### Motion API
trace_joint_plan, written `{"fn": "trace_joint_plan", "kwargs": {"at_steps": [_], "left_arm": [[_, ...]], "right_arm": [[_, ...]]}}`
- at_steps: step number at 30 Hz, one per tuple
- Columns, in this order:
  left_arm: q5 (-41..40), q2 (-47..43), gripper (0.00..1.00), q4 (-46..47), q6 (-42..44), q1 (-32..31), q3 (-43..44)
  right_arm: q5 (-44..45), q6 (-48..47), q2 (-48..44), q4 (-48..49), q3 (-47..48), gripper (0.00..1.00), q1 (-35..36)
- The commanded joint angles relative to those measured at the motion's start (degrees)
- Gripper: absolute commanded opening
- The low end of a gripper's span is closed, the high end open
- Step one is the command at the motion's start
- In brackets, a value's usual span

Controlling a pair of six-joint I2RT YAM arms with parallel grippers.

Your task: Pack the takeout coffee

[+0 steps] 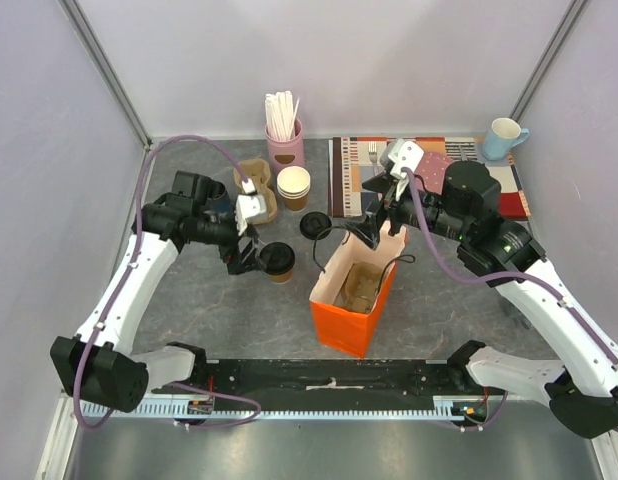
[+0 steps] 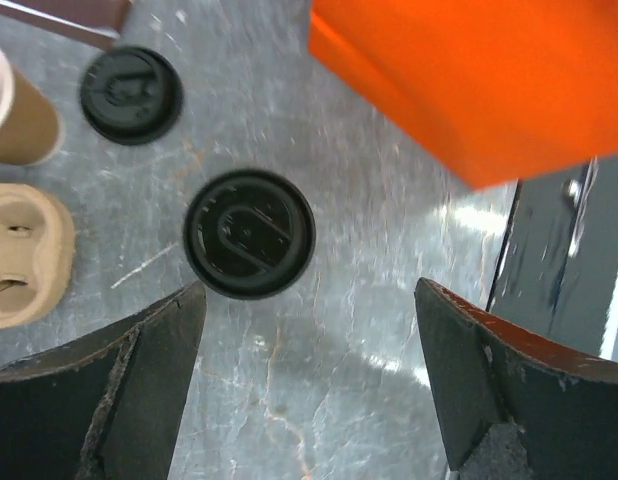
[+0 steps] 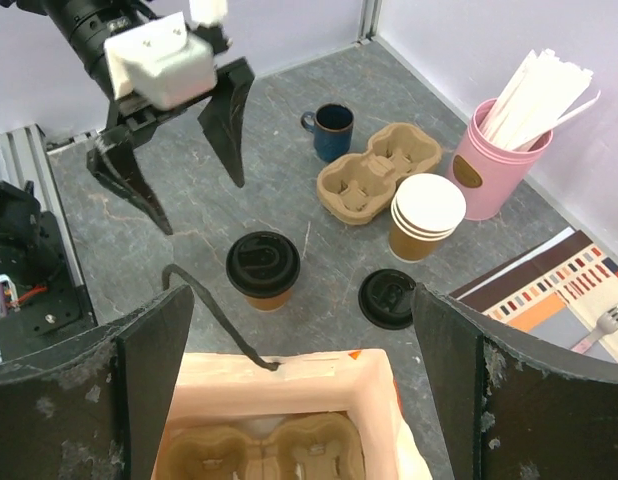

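Note:
The takeout coffee (image 1: 279, 260), a brown paper cup with a black lid, stands on the table left of the orange bag (image 1: 351, 310). In the left wrist view the takeout coffee (image 2: 249, 233) lies just ahead of my open fingertips, not between them. My left gripper (image 1: 245, 256) is open and empty beside it; it also shows in the right wrist view (image 3: 204, 200). My right gripper (image 1: 381, 228) is open and empty over the bag's far rim (image 3: 289, 365). A cardboard cup carrier (image 3: 269, 450) sits inside the bag. The coffee (image 3: 262, 268) stands left of the bag.
A loose black lid (image 1: 314, 226) lies near the bag. Behind it stand a stack of lidless paper cups (image 1: 294, 187), an empty cup carrier (image 1: 257, 185) and a pink holder of stirrers (image 1: 284, 140). A dark blue mug (image 3: 332, 130), a striped placemat (image 1: 429, 175) and a light mug (image 1: 504, 137) are further back.

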Motion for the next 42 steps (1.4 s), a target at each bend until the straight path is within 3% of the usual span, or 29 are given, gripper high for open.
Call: {"fn": "trace_joint_plan", "kwargs": {"at_steps": [1,5,16,22,42], "left_arm": [[2.9,-0.9,0.89,-7.3,29.5,-0.4,-3.1],[-1.8,3.2,0.76,-9.9,37.3,-3.7,-3.0],[-7.5,13.3,0.67,-4.3,45.8,-5.8,-1.8],[-4.1,16.5,0.62,-3.4,44.9,-5.8,-2.0],[-4.1,19.5,0.40,-4.8,43.8,-8.1,-1.8]], "right_arm": [[0.6,-5.0,0.9,-0.8,0.1,0.98,-0.4],[0.2,-7.1,1.8,-3.7,1.8,0.98,-2.4],[-2.4,-9.6,6.2,-7.2,4.0,0.98,-9.2],[-1.9,-6.7,7.9,-6.8,4.9,0.98,-10.2],[-3.1,-7.4,9.2,-8.4,6.9,0.98,-12.1]]}}
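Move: The lidded coffee cup stands about 5 cm ahead of the left hand and 5 cm to its right, its middle some 17 cm lower. The loose black lid lies on the table some 10 cm farther out than the cup and 10 cm right of it; the orange bag's middle is about 18 cm to the cup's right and 9 cm nearer the base. From the right hand, the cup is some 18 cm left, 4 cm ahead and 33 cm down. Down about 12 cm onto the near-left side of the lidded cup goes the left hand, first easing back, then forward again, turning some 35 degrees clockwise and tipping its fingers steeper. They narrow to under half open, one tip over the lid, the other outside its rim; touch can't be confirmed. The empty right hand, wide open, shifts forward, down and right, away from the cup. ##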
